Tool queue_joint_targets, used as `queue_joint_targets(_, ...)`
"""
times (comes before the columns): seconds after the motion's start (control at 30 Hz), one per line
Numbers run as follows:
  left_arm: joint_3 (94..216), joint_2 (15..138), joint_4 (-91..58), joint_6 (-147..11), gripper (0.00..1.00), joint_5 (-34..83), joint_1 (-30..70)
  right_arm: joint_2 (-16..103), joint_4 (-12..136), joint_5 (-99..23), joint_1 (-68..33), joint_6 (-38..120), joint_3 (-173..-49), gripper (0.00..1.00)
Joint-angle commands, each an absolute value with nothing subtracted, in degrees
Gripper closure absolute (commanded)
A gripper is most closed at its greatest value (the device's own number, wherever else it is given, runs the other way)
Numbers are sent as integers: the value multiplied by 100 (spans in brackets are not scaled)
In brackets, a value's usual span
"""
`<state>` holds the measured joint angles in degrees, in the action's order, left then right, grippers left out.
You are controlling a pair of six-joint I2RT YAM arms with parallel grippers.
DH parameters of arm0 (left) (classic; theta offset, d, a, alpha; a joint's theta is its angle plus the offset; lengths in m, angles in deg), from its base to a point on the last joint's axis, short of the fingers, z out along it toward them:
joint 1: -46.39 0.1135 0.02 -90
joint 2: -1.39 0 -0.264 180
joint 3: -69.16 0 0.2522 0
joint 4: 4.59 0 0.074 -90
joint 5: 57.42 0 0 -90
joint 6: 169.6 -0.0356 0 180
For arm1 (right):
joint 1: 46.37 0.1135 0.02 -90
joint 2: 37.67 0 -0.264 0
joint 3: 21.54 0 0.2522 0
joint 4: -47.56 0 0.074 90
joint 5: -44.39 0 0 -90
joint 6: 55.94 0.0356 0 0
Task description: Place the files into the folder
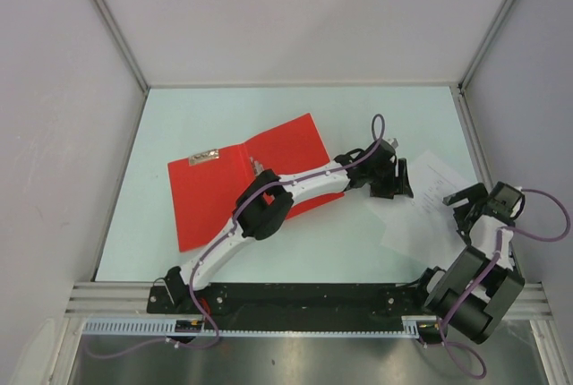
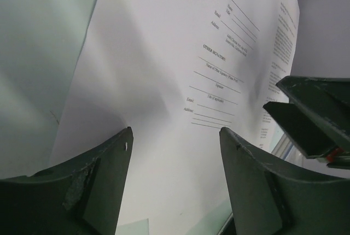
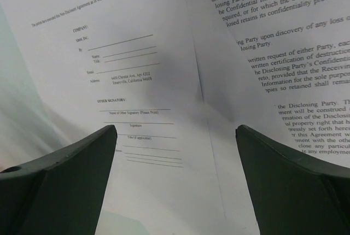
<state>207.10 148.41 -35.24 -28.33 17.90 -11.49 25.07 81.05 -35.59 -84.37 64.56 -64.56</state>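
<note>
The red folder (image 1: 215,197) lies on the left half of the table, with a metal clip (image 1: 204,158) at its far edge. The files (image 1: 421,215) are white printed sheets lying on the right half, apart from the folder. My left arm reaches across the folder, and its gripper (image 1: 400,183) hangs over the sheets' left edge. In the left wrist view the left gripper (image 2: 175,131) is open, with a signature page (image 2: 164,82) below the jaws. My right gripper (image 1: 458,204) is at the sheets' right side. It (image 3: 176,128) stands open over two overlapping pages (image 3: 229,109).
Grey walls enclose the table on the left, back and right. A metal rail (image 1: 304,295) with the arm bases runs along the near edge. The right gripper's fingers (image 2: 311,115) show at the right of the left wrist view, close to the left gripper.
</note>
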Motion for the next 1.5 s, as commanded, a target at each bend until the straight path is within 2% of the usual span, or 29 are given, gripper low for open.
queue_joint_targets(0.0, 20510, 14799, -3629, -2247, 29, 1676, -1179, 2692, 7750, -3436, -8180, 6438, -6282, 3)
queue_joint_targets(0.3, 20404, 14826, -3558, -2177, 30, 1448, -1179, 2992, 7302, -3191, -7512, 6798, -6123, 2)
queue_joint_targets(0.7, 20228, 14712, -3365, -2159, 29, 1316, -1118, 1937, 7214, -1460, -7827, 7079, -5921, 1)
queue_joint_targets(1.13, 20061, 14641, -3154, -2185, 30, 1131, -994, 2227, 5658, 61, -8012, 7702, -5578, 0)
queue_joint_targets(1.37, 19868, 14632, -2943, -2027, 30, 1008, -880, 2130, 5307, 150, -7977, 8283, -5324, 0)
queue_joint_targets(1.47, 19850, 14624, -2908, -2010, 29, 999, -845, 1710, 5140, -8, -7951, 8511, -4965, 0)
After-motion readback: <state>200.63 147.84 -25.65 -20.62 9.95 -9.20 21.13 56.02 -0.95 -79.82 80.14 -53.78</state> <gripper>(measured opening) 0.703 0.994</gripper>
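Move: The signature page of the files lies flat just under the right hand, its middle about 5 cm to the left, 1 cm ahead and a centimetre below. The text page beside it is centred some 3 cm to the right and 2 cm back; the open red folder lies about 50 cm left and 10 cm ahead. From the left hand, already down at the page's left part, its middle is roughly 9 cm right and 4 cm back. The signature page is pushed along from its right side towards the left hand: the right fingers, kept wide open, dip about a centimetre, sweep roughly 10 cm left and somewhat forward, then rise with the paper bulging between them, tilting up and rolling left-side-up some 35 degrees in all. The left fingers stay in place, pinning the page's left part, and turn only slightly. ##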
